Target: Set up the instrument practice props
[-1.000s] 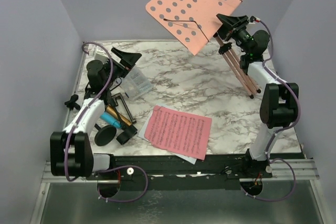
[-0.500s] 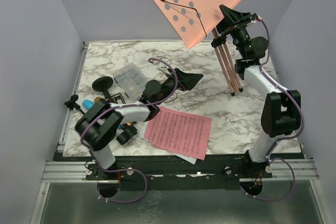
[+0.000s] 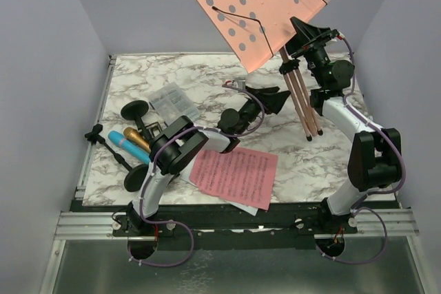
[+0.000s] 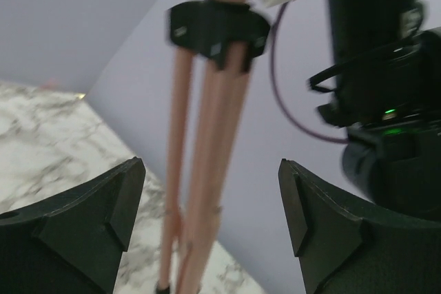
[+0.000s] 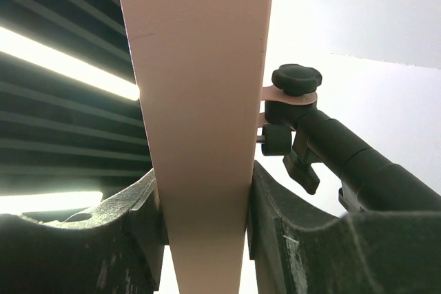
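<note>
The pink perforated music rack (image 3: 255,5) is held up over the back right of the table, its folded tripod legs (image 3: 301,101) hanging above the marble. My right gripper (image 3: 303,36) is shut on the rack's pink edge (image 5: 200,101), which fills the gap between its jaws (image 5: 203,225). My left gripper (image 3: 272,98) is open just left of the legs. In the left wrist view the legs (image 4: 207,170) stand between and beyond its fingers (image 4: 212,204), touching neither. Pink and white sheet-music pages (image 3: 234,175) lie at the front centre. A blue microphone (image 3: 122,141) and a gold microphone (image 3: 138,139) lie at left beside two black round-based mounts (image 3: 135,109) (image 3: 136,177).
A small clear compartment box (image 3: 172,101) and a black metal bracket (image 3: 155,129) sit at left among the microphones. Grey walls close in the table on three sides. The right arm's black wrist (image 4: 386,101) is close behind the legs in the left wrist view.
My left arm swung from the left clutter across the table to the tripod legs, its jaws narrowing a little. The right gripper raised the rack and brought its legs more upright.
</note>
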You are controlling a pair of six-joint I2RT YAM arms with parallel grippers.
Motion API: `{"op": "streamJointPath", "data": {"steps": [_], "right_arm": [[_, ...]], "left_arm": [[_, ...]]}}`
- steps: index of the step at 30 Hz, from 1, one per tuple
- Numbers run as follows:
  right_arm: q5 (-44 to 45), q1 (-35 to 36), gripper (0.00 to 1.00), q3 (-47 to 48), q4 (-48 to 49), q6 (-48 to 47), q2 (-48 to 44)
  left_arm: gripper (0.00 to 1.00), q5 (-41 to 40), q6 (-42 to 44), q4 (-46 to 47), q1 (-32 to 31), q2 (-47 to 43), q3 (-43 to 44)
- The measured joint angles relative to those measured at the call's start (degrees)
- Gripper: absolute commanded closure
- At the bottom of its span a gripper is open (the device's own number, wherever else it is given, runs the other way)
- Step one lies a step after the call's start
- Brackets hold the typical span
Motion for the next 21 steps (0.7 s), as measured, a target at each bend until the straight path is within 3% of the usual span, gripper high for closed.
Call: {"op": "streamJointPath", "data": {"steps": [3, 8, 10, 16, 21], "right_arm": [[0.07, -0.11, 1.0, 0.0, 0.11, 0.0, 0.0], [0.04, -0.11, 0.99, 0.0, 1.18, 0.09, -0.07], [0.0, -0.11, 0.99, -0.07, 1.05, -0.09, -0.52], [-0.02, -0.11, 0.99, -1.49, 1.03, -0.52, -3.69], [0.02, -0.11, 0.99, -3.41, 2.32, -0.63, -6.62]], "left_arm": [[0.14, 0.81, 0.28, 1.49, -1.09, 0.15, 3.93], [0.37, 1.44, 0.35, 1.77, -2.16, 1.97, 7.65], [0.42, 1.38, 0.55, 0.94, -2.19, 3.21, 9.25], [0.45, 0.22, 2.23, -2.16, -2.21, 4.5, 13.07], [0.67, -0.33, 4.46, -4.83, -2.03, 4.61, 16.26]]}}
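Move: The stand's folded legs, just under their black collar, are what the left hand is going for: about 4 cm ahead of it, 6 cm to its right and 3 cm higher. The collar is some 5 cm ahead, 4 cm right and 9 cm up. The perforated desk hangs over both, its middle roughly 15 cm ahead, 8 cm left and 28 cm above. From the right hand, the legs are about 4 cm back, 4 cm right and 20 cm below. The left hand climbs to the folded legs, rising some 5 cm overall: first mostly upward with a slight draw back, then right and forward, the fingers tipping up a little and narrowing from wide open to about half open around the pink tubes just below the collar. The right hand keeps its grip on the pink edge of the desk, stays almost still at first, then draws the stand back about 4 cm and up 3 cm while tilting slightly upward. ##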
